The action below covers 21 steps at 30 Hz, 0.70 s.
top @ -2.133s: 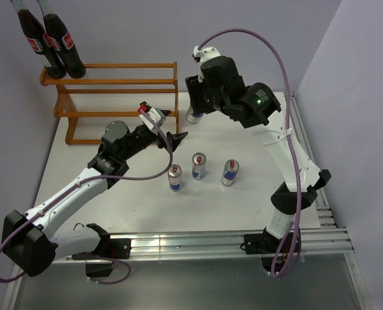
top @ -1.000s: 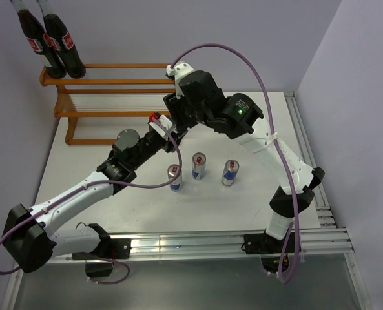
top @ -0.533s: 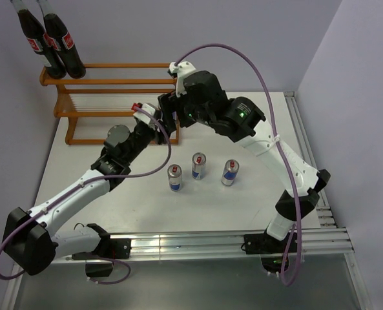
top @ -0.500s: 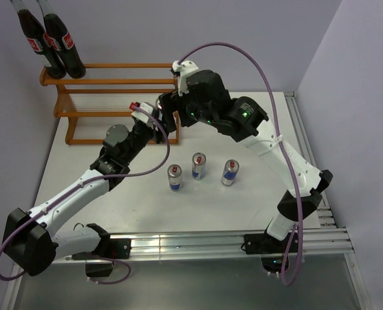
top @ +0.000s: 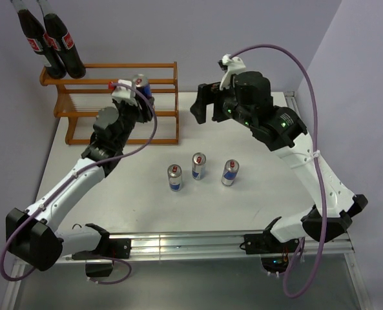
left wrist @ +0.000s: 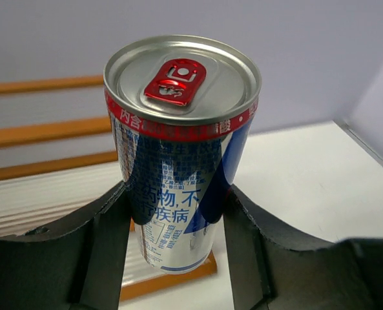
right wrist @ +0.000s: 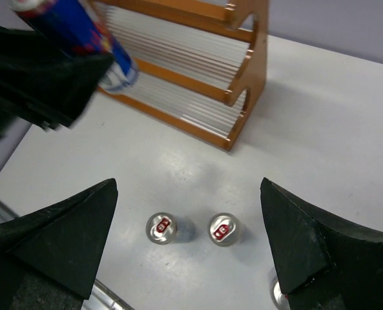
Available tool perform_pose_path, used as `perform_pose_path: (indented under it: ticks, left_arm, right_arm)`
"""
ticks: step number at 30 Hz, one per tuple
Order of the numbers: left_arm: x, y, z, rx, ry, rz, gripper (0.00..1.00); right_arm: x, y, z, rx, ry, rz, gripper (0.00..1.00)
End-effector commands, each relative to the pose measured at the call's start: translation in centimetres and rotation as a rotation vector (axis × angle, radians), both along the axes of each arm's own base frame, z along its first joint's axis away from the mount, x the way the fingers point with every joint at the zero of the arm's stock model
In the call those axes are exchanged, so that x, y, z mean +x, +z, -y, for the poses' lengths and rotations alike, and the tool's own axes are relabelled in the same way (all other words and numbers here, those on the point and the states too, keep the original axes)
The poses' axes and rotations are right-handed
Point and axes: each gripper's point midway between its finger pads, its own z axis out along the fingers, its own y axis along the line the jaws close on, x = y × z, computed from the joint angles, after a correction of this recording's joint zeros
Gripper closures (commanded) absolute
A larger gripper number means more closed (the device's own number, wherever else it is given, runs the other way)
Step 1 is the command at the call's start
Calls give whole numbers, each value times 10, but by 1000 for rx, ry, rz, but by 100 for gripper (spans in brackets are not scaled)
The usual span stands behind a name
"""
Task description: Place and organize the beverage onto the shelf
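Observation:
My left gripper [top: 141, 92] is shut on a blue-and-silver can [top: 141, 82] and holds it upright in the air over the right half of the orange-brown shelf [top: 101, 82]. In the left wrist view the can [left wrist: 178, 148] sits between both black fingers [left wrist: 107, 226], with the shelf rails [left wrist: 42, 132] behind it. Two cola bottles [top: 63, 40] stand on the top tier at the far left. Three cans [top: 198, 166] stand on the table. My right gripper [top: 203, 103] is open and empty, right of the shelf; below it are two cans [right wrist: 161, 228] [right wrist: 223, 229].
The white table [top: 113, 194] has a metal rail [top: 210, 242] along its near edge. Purple walls close in on the back and right. The shelf's right end post [right wrist: 248, 71] lies between the two grippers. A third can [right wrist: 278, 296] peeks in at the bottom of the right wrist view.
The right gripper opened, let go of the can and drew back to the right. The left gripper, shut on the can, carried it up and left over the shelf.

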Motion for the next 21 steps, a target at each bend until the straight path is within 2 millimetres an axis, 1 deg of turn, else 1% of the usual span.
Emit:
perform_pose_path:
  ticks: [1,2,3,4,5,6,7,8,9,10,11,12,13,14,15,16,17,18,19,20,21]
  left_arm:
    - [18,83,-38,-146,176,129,100]
    - [24,82,-42,-142,201,104,100]
    - [29,99,-54,-157,239,124,100]
    - [40,95,-62,-157,292,106,100]
    - [45,98,-68,-159,320,107,100]
    - [49,112,-80,-170,360,122,100]
    - [62,106,-84,-164,393,100,100]
    - [68,108,-89,-168,412,94,100]
    - [72,122,-103,-178,445,108,100]
    - [83,116,-106,-169,457,96,100]
    - [89,118,-110,-172,469,98,100]
    - [92,130,-122,-184,495,122,100]
    - [102,124,-125,-175,504,110,100]
    - [107,127,-134,-175,520,116,100]
    - [110,137,-138,-182,524,139,100]
    - [119,131,-141,-171,536,130,100]
    - [123,132,-143,-162,539,135,100]
    - [126,140,-151,-164,553,154,100]
    - [133,136,-153,-157,555,148,100]
    - [136,136,-156,-152,555,151,100]
    - [137,143,-163,-154,560,166,100]
  right_arm:
    - [8,15,19,72,-54,62,2]
    - [9,15,21,78,-57,69,2]
    - [7,18,25,86,-61,78,2]
    - [10,10,28,76,-72,67,2]
    - [11,10,30,79,-75,72,2]
    - [10,9,30,79,-73,74,2]
    - [10,6,31,72,-73,71,2]
    - [11,3,31,69,-73,70,2]
    - [10,3,33,66,-75,74,2]
    - [12,-1,34,59,-81,67,2]
    - [12,-1,35,61,-83,73,2]
    - [12,0,36,63,-84,77,2]
    - [12,-3,37,61,-86,75,2]
    - [12,-2,37,63,-87,81,2]
    - [12,-5,37,59,-84,76,2]
    - [12,-5,37,59,-83,78,2]
    - [12,-5,38,58,-86,80,2]
    - [12,-6,39,54,-84,81,2]
    - [12,-7,39,50,-85,82,2]
    - [12,-7,40,49,-86,84,2]
    - [13,-9,41,44,-90,80,2]
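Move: The left hand already holds the can; the free spot on the shelf's top tier, beside the Coke bottles, lies about 20 cm ahead, 17 cm left and slightly above. The nearer bottle stands roughly 20 cm ahead and 25 cm left; the far bottle is level with it, about 7 cm farther left. From the empty right hand that spot is some 28 cm ahead and 40 cm left, a little below. Left hand carries the gripped can about 20 cm left-forward, rising, towards the bottles, turning some 30 degrees counter-clockwise. ##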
